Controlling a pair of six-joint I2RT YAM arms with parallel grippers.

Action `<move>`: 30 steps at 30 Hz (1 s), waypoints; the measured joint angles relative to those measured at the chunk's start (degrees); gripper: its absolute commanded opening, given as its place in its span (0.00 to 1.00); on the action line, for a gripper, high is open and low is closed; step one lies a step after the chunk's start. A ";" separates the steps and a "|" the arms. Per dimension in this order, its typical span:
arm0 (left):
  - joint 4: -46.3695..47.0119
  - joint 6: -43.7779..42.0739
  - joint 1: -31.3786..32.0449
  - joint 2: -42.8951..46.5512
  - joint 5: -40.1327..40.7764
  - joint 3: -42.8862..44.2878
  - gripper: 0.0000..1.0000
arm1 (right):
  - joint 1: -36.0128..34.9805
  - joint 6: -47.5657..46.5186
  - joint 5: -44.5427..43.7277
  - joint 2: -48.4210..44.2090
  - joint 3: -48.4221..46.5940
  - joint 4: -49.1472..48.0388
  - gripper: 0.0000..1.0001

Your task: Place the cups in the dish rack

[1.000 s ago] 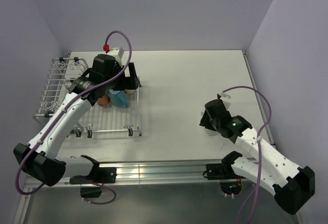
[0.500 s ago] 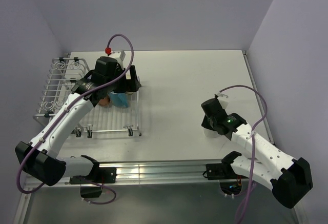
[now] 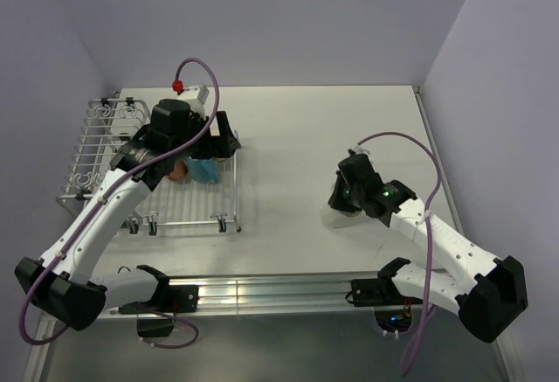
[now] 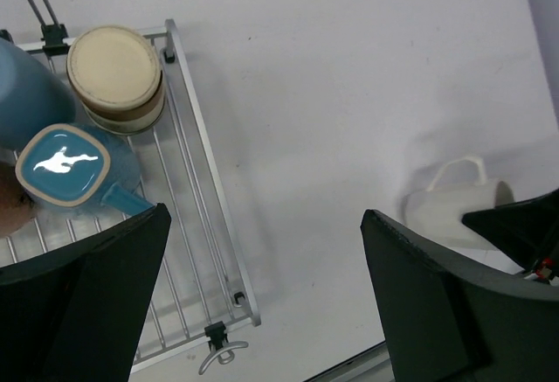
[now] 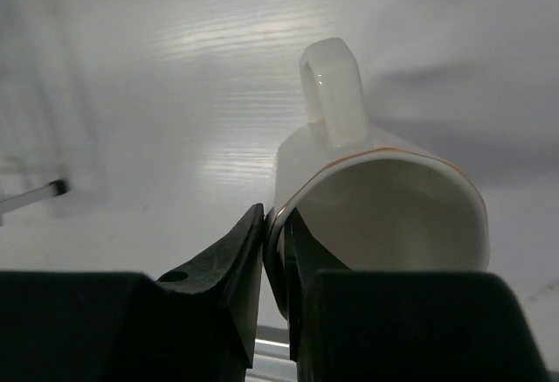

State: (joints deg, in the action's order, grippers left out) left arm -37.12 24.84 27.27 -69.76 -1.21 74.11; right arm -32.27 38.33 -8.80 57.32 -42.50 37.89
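My right gripper (image 5: 275, 225) is shut on the rim of a white mug (image 5: 384, 198), one finger inside and one outside. The mug (image 3: 334, 217) is tipped on its side at the table's right of centre, handle away from the wrist. The dish rack (image 3: 96, 150) stands at the left. A beige upturned cup (image 4: 115, 74), an upturned light blue mug, a mid-blue cup (image 4: 26, 93) and a bit of a salmon one (image 4: 9, 205) sit in its right end. My left gripper (image 4: 262, 295) hangs open and empty above the rack's right edge.
The rack's near right corner and its foot clip (image 4: 214, 347) lie below my left fingers. A metal rail (image 3: 262, 290) runs along the table's near edge. Purple walls enclose the table on three sides.
My right gripper has closed on the white mug's rim and shifted left with it, tipping it. The left arm has drifted slightly left, still open.
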 measured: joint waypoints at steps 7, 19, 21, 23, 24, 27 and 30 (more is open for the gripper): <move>3.85 -0.15 0.00 4.98 -4.90 -2.03 0.99 | -0.11 -0.74 12.37 4.79 -10.38 -5.25 0.00; 12.98 0.09 -0.35 9.03 -20.15 -8.41 0.99 | 1.25 2.19 31.01 9.27 -21.90 -14.32 0.00; 14.45 0.13 -0.52 10.01 -22.86 -9.20 0.99 | 2.49 3.91 34.51 9.22 -22.64 -16.72 0.00; 16.17 0.37 -0.76 10.84 -25.51 -9.77 0.99 | 3.78 6.05 37.97 9.14 -22.86 -19.98 0.00; 17.29 0.52 -0.94 11.17 -27.02 -10.05 0.99 | 4.61 7.50 39.95 9.14 -22.86 -21.86 0.00; 20.35 1.36 -1.33 11.43 -31.08 -10.86 0.99 | 6.71 11.98 44.74 9.14 -22.60 -27.89 0.00; 22.82 2.10 -1.60 11.15 -34.25 -12.02 0.99 | 8.17 17.29 48.96 9.05 -21.14 -36.11 0.00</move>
State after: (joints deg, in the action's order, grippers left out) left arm -14.31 26.94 25.67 -58.61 -35.46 62.08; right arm -24.10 55.61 40.16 66.37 -63.64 1.78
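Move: The white mug is already pinched at its rim by the right fingers. The open left gripper it is taken to lies about 28 cm left, 9 cm ahead and 16 cm above the right hand. Below that gripper, in the rack, the beige cup is roughly 28 cm left and 15 cm ahead of the right hand, the blue mug some 34 cm left and 8 cm ahead. From the left hand the white mug is about 28 cm right, 12 cm back and 20 cm lower. Right hand swings the mug 25 cm up and left towards the open left gripper, which retreats, rises, turns clockwise. ##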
